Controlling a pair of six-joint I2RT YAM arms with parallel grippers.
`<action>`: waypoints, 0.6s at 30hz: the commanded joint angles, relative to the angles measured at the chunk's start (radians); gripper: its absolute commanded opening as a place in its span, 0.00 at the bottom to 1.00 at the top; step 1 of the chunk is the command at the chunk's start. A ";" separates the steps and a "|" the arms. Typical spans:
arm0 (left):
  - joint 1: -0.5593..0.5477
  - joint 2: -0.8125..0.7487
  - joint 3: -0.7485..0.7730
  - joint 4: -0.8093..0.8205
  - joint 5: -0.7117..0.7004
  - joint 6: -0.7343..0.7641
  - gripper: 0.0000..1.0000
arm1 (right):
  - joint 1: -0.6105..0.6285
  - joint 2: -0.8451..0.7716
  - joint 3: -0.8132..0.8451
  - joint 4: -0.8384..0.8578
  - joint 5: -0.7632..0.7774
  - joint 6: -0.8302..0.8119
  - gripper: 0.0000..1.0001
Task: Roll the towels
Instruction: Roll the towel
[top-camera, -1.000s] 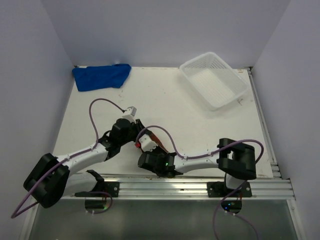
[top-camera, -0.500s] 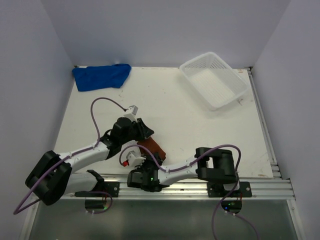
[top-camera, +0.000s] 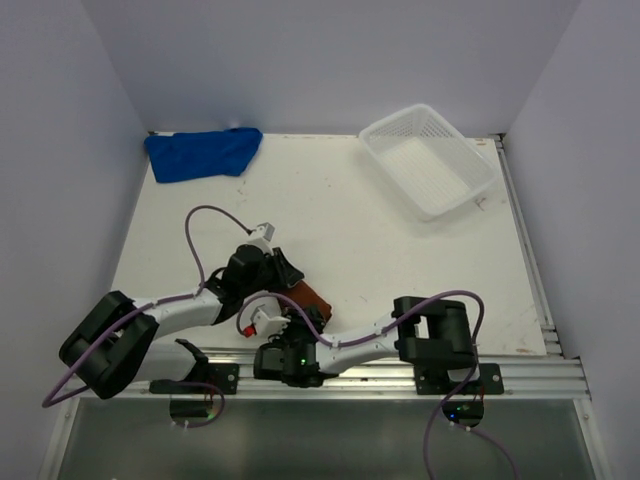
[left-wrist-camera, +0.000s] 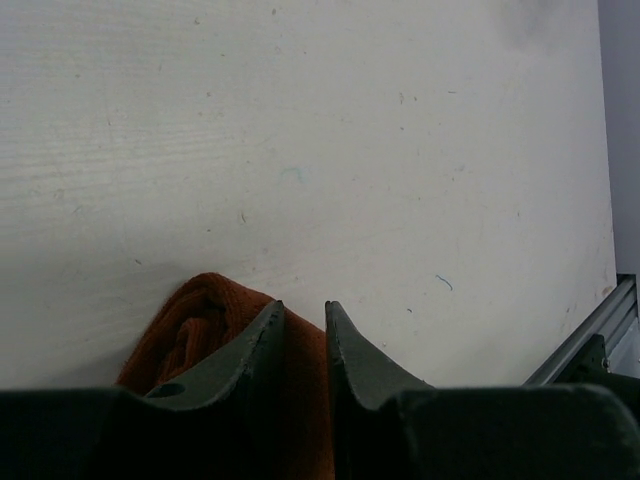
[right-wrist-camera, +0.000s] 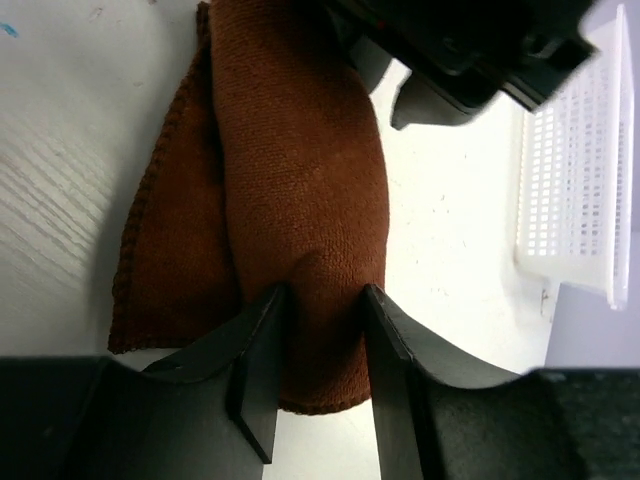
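The rust-brown towel (top-camera: 308, 298) lies partly rolled near the table's front edge, between the two arms. My left gripper (left-wrist-camera: 300, 305) is at its far end, jaws nearly together with brown cloth (left-wrist-camera: 200, 320) between them. My right gripper (right-wrist-camera: 320, 290) is at the near end, its fingers pressed against both sides of the thick rolled fold (right-wrist-camera: 300, 150). A flat flap of the towel sticks out beside the roll. The royal blue towel (top-camera: 203, 152) lies crumpled at the far left corner, away from both grippers.
A white mesh basket (top-camera: 428, 160) stands at the back right, also seen in the right wrist view as the basket (right-wrist-camera: 565, 180). An aluminium rail (top-camera: 400, 375) runs along the near edge, close behind the right gripper (top-camera: 292, 322). Walls close off the table's left, back and right.
My right arm has swung left and its gripper has stayed at the brown towel's near end. The left gripper has drawn slightly nearer. More of the brown towel shows now.
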 joint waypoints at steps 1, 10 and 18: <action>0.003 0.007 -0.034 0.030 -0.041 0.014 0.27 | 0.006 -0.110 -0.024 0.015 -0.018 0.056 0.43; 0.001 -0.063 -0.101 0.010 -0.064 0.014 0.27 | -0.018 -0.381 -0.185 0.148 -0.185 0.148 0.58; 0.001 -0.108 -0.144 0.013 -0.078 0.008 0.26 | -0.257 -0.607 -0.338 0.319 -0.688 0.203 0.71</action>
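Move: The right hand is at the near end of the rolled brown towel, its half-open fingers astride it; the roll's middle lies about 3 cm ahead, 2 cm left and 1 cm below. The left gripper is on the far end, some 9 cm ahead of the right hand, 4 cm to its left and level in height. From the left hand, the towel's middle is about 6 cm back, 2 cm right and 2 cm lower. Right hand opens and rises about 6 cm off the towel, rolling some 40 degrees; left drags towel left. ##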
